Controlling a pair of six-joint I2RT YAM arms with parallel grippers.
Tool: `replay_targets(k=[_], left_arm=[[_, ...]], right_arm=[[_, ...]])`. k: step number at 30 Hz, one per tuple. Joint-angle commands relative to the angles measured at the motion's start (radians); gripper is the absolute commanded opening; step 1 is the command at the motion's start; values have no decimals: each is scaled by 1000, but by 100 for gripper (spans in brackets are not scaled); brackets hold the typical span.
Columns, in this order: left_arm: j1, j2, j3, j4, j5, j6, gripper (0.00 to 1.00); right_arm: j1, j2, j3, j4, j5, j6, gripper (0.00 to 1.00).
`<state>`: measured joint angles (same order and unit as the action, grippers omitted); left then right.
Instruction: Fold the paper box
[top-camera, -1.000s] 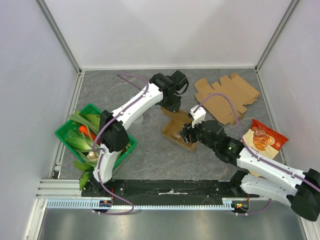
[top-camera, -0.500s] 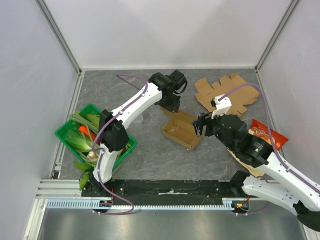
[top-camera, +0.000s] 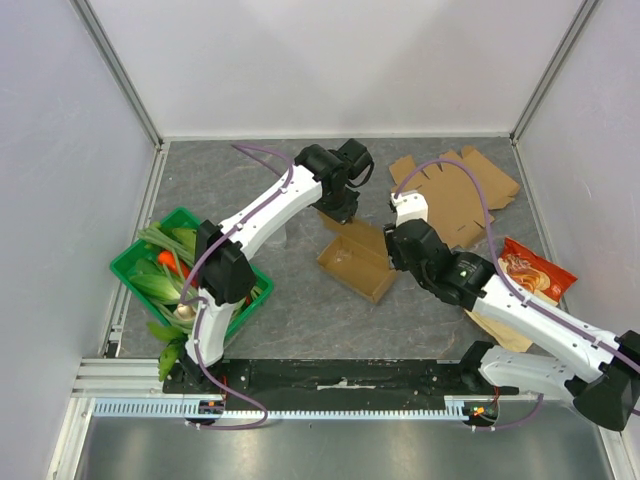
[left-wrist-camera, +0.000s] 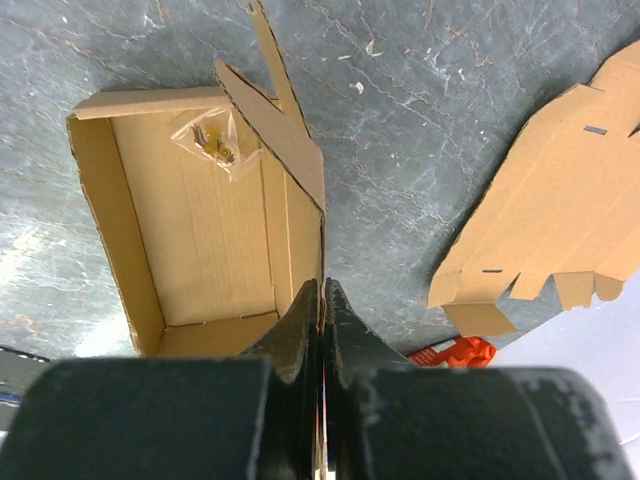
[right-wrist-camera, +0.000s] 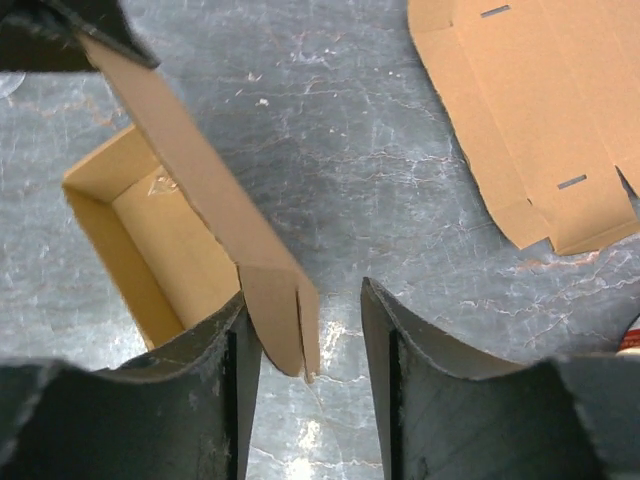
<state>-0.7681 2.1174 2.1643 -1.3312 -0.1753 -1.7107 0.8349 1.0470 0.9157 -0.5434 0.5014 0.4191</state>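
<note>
The paper box (top-camera: 352, 264) is a brown cardboard tray, partly folded, lying open-side up mid-table. My left gripper (top-camera: 343, 208) is shut on the box's far side wall; in the left wrist view that wall's edge (left-wrist-camera: 322, 240) runs straight into the closed fingertips (left-wrist-camera: 306, 310). My right gripper (right-wrist-camera: 303, 298) stands open at the box's right end. The long side flap (right-wrist-camera: 205, 180) hangs between its jaws, its corner against the left finger (right-wrist-camera: 215, 350) and a gap to the right finger (right-wrist-camera: 400, 340). A small clear bag (left-wrist-camera: 215, 140) lies inside the box.
A flat, unfolded cardboard blank (top-camera: 455, 192) lies at the back right. An orange snack packet (top-camera: 532, 276) lies by the right wall. A green basket (top-camera: 128, 252) of vegetables stands at the left. Enclosure walls stand close on three sides.
My right gripper drew back right and up from the box, then came back to the flap's end. The box shifted slightly left. The left gripper stayed shut in place.
</note>
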Motion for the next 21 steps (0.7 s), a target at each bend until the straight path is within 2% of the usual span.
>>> replay_targets(k=[1, 2, 4, 5, 6, 7, 8, 9, 10, 11, 12, 13, 14, 16, 17, 21], left_arm=[[-2, -68, -33, -149, -52, 98, 2], [-2, -77, -49, -139, -47, 117, 2], [-2, -100, -98, -108, -50, 147, 8], [-2, -109, -110, -106, -64, 175, 13], [-5, -115, -129, -103, -79, 198, 20], [-8, -144, -142, -94, -99, 235, 35], [-14, -167, -200, -71, -142, 258, 44], [-20, -207, -252, -21, -160, 299, 59], [-28, -317, -324, 183, -176, 436, 67], [-49, -402, -521, 325, -203, 524, 81], [-56, -486, -647, 496, -184, 630, 96], [-56, -664, -781, 890, -61, 801, 96], [-51, -745, -1018, 1028, -14, 834, 97], [-51, -930, -1203, 1375, 101, 972, 97], [-51, -965, -1297, 1406, 108, 1011, 97], [-50, -1033, -1350, 1351, 128, 1245, 98]], right_arm=[[-5, 8, -32, 124, 124, -31, 45], [-22, 18, -40, 144, 120, -34, 31], [-42, 31, -46, 154, 95, -42, 19], [-62, 31, -58, 169, 86, -49, 7], [-72, 25, -67, 178, 44, -62, 3], [-85, 12, -75, 190, 16, -92, 0], [-106, 1, -96, 207, -15, -107, 0], [-120, -21, -104, 215, -52, -118, 0], [-138, -30, -110, 215, -87, -128, 0], [-181, -34, -121, 217, -131, -150, 0], [-204, -42, -124, 217, -223, -157, 0], [-247, -47, -127, 218, -259, -163, 0], [-259, -48, -133, 215, -288, -169, 0], [-292, -61, -135, 214, -365, -186, 0], [-298, -64, -132, 208, -386, -193, 0], [-327, -61, -110, 189, -469, -189, 0]])
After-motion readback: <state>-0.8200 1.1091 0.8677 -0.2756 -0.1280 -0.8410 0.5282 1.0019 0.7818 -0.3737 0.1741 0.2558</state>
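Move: The right fingers stand open around the lid's right end, its middle about 2 cm ahead, straight ahead and 1 cm below; the box tray lies some 3 cm back, 6 cm left and 12 cm below. The cardboard blank is about 15 cm ahead and 18 cm right of the right hand, on the table. The left hand still pinches the lid's other end; from it, the right end lies roughly 8 cm back and 9 cm right, level in height. Right hand pinches the lid's right end, moving about 5 cm right-forward; left lets go, pulling some 12 cm back-left. ##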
